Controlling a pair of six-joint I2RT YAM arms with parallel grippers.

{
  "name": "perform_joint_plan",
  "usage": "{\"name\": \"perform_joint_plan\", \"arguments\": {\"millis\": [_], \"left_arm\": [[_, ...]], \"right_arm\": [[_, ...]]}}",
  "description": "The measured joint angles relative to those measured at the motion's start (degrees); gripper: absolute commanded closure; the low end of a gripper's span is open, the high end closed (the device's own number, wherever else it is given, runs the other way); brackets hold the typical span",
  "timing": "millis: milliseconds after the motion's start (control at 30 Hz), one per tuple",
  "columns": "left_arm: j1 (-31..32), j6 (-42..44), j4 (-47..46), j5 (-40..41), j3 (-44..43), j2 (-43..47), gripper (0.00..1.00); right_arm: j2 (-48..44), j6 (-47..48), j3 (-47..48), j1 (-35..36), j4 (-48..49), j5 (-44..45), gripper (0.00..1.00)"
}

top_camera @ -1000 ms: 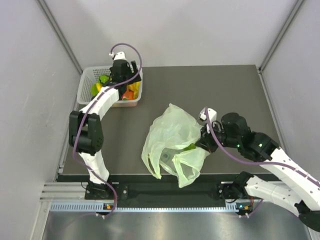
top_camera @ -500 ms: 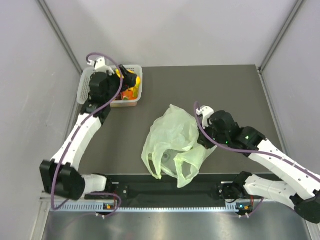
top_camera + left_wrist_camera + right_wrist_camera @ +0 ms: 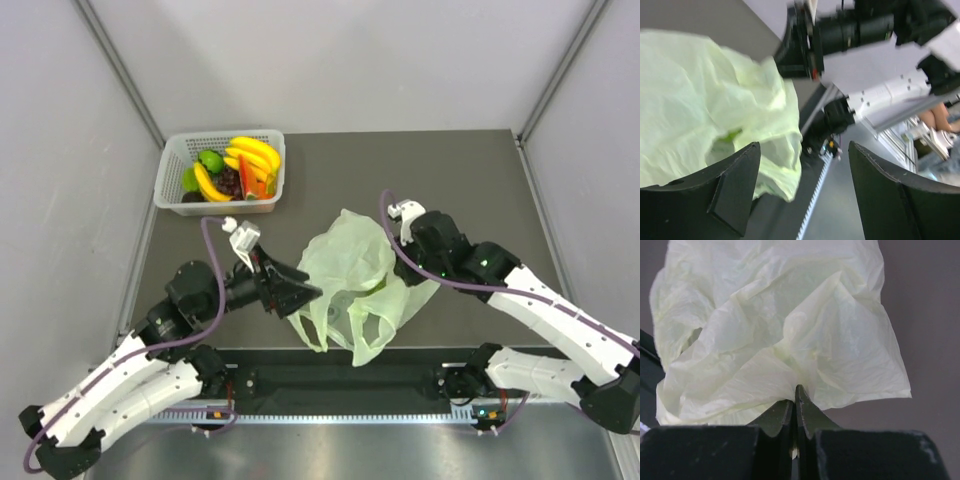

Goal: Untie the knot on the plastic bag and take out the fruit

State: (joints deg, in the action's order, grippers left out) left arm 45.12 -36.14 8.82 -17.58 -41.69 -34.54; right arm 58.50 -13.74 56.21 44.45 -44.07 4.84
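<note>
The pale green plastic bag (image 3: 348, 280) lies crumpled in the middle of the table, its handle loops toward the front edge. I cannot make out the knot. My right gripper (image 3: 408, 270) is shut on a fold at the bag's right side, with film bunched at its tips (image 3: 796, 391). My left gripper (image 3: 303, 292) hovers open at the bag's left edge; nothing is between its fingers (image 3: 730, 192), and the bag (image 3: 715, 100) lies just beyond them. A dark green patch (image 3: 729, 136) shows through the film. Fruit lies in the basket: a yellow banana (image 3: 252, 152), a red wedge (image 3: 249, 178) and a green piece (image 3: 211, 160).
The white lattice basket (image 3: 171, 160) stands at the table's far left corner, with dark grapes (image 3: 230, 181) among its contents. Grey walls close in the left, right and back. A toothed metal rail (image 3: 340, 410) runs along the front, between the arm bases.
My left arm has swung from over the basket down to the bag's left edge, uncovering the basket. My right gripper, still shut on the bag, has shifted slightly left and away.
</note>
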Motion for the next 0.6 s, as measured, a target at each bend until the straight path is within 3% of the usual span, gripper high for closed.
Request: {"name": "perform_joint_plan", "arguments": {"millis": [133, 267, 500, 600], "left_arm": [[5.14, -3.89, 0.87, -0.44, 7.26, 5.42, 0.31], [9.22, -5.73, 1.53, 0.46, 11.5, 4.87, 0.35], [18.16, -5.9, 0.24, 8.94, 12.68, -4.68, 0.41], [22.34, -5.79, -0.24, 15.61, 11.63, -12.48, 0.48]], "right_arm": [[0.37, 1.55, 2.4, -0.57, 1.77, -4.13, 1.0], [0.22, 3.91, 3.37, -1.51, 4.28, -9.38, 1.0], [0.0, 7.61, 3.48, -1.99, 5.25, -15.78, 1.0], [-0.46, 8.44, 3.48, -1.99, 5.14, -17.16, 1.0]]}}
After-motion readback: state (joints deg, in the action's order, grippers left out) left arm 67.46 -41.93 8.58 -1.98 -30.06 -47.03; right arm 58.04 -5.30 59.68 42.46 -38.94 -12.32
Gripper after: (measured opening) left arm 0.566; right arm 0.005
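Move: The green grapes deep in the bag are roughly 12 cm ahead of the left hand, 14 cm to its right and 27 cm below. The bag's near handle hangs about 12 cm right and 3 cm back from that hand; the left handle is almost beneath it, about 2 cm back. From the right hand, which already pinches the bag's rim, the grapes lie some 5 cm ahead, 6 cm left and 14 cm down. Drop the left gripper about 15 cm towards the near side of the bag's mouth, drawing it back some 5 cm early on and then easing it right; tip its fingers down about 25 degrees and close them partway. Keep the right fingers shut on the rim and lift it about 4 cm up and as far left, turning that wrist counter-clockwise some 15 degrees. ##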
